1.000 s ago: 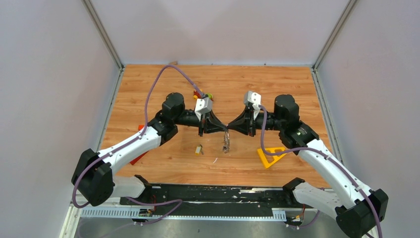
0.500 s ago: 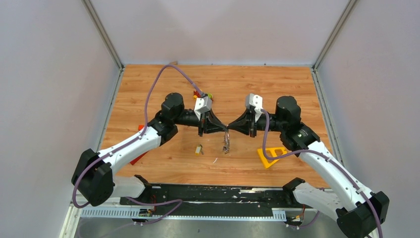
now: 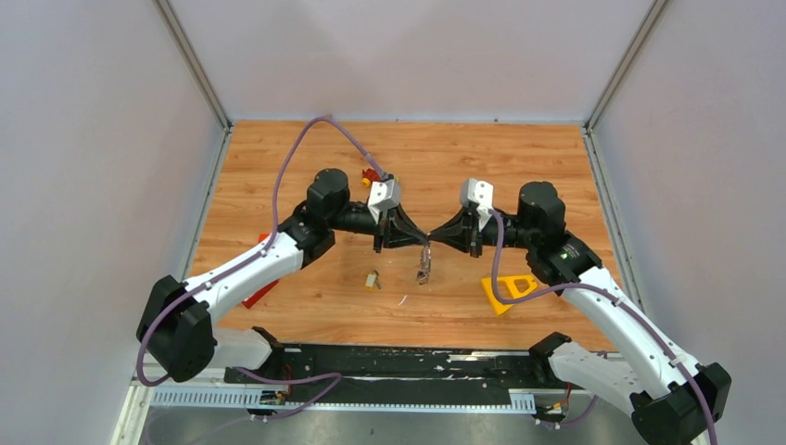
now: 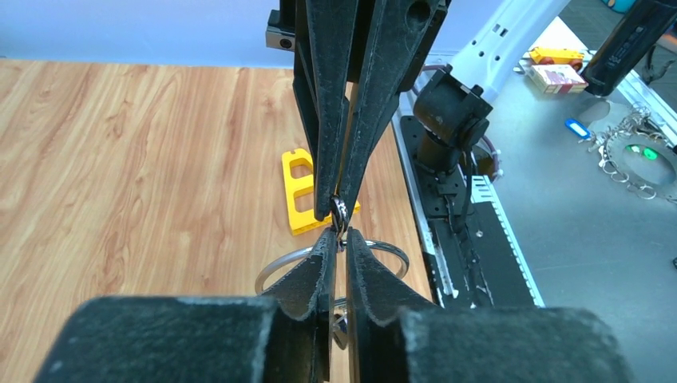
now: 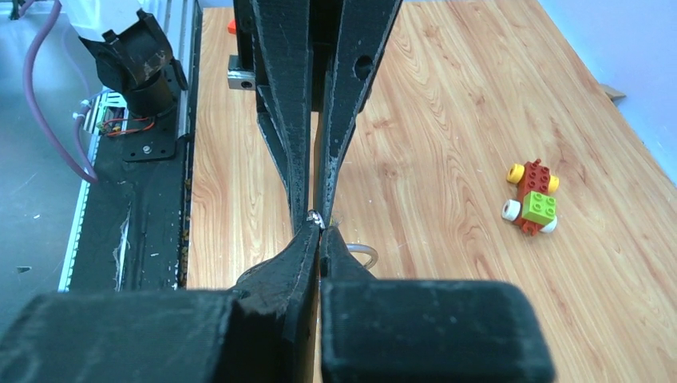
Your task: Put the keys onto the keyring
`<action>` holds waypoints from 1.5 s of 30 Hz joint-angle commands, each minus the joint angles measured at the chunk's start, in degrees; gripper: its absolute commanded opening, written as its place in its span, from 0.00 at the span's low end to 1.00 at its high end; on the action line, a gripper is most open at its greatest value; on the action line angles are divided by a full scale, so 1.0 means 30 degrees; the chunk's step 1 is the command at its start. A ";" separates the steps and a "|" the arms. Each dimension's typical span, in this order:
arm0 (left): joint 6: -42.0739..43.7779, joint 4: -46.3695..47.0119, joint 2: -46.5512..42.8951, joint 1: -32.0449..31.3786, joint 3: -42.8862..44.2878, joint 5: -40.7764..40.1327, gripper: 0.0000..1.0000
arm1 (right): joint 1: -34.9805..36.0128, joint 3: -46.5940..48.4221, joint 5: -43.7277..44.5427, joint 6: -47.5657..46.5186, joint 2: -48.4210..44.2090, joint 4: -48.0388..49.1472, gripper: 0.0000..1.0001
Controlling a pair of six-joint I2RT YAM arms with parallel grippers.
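Note:
The two grippers meet tip to tip above the middle of the table. The keyring (image 4: 275, 265) is a thin silver ring at those tips, and a bunch of keys (image 3: 424, 269) hangs below it. My right gripper (image 5: 319, 227) is shut on the ring's wire. My left gripper (image 4: 339, 233) stands open by a narrow slit, and the ring wire crosses that slit. One loose key with a pale yellow tag (image 3: 372, 280) lies on the wood to the left of the bunch.
A yellow plastic triangle (image 3: 508, 292) lies under the right forearm. A red, green and yellow toy car (image 3: 374, 174) sits behind the left wrist. A red piece (image 3: 259, 295) shows under the left forearm. Grey walls close in the wooden table (image 3: 306, 148).
Both wrists have hardly moved. The fingertips stay together at the same spot and the key bunch still hangs there.

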 commanded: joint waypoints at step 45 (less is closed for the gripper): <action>1.5016 -1.1887 0.0336 -0.1838 0.3766 -0.0097 0.53 | -0.0234 0.0341 -0.3875 0.0755 0.0141 0.0312 0.00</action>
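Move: The keyring hangs right at the left fingertips, its middle about 3 cm below and 1 cm to the right, level fore and aft. The right hand already pinches its upper end; the ring's middle is about 3 cm below that hand and 1 cm to its left, neither ahead nor back. On the table, some 20 cm below the left hand, a loose key lies roughly 8 cm left and level with it; from the right hand, the yellow triangle is about 13 cm right, 3 cm back and 20 cm down. Forward about 3 cm and down 2, then back to just behind where it began, the left hand keeps opening to about half wide around the hanging ring, rolling some 20 degrees about its fingers so its forward side rises. The right hand keeps its pinch on the ring's end, swings forward with a slight clockwise turn, then draws back about 4 cm as it turns back again. ##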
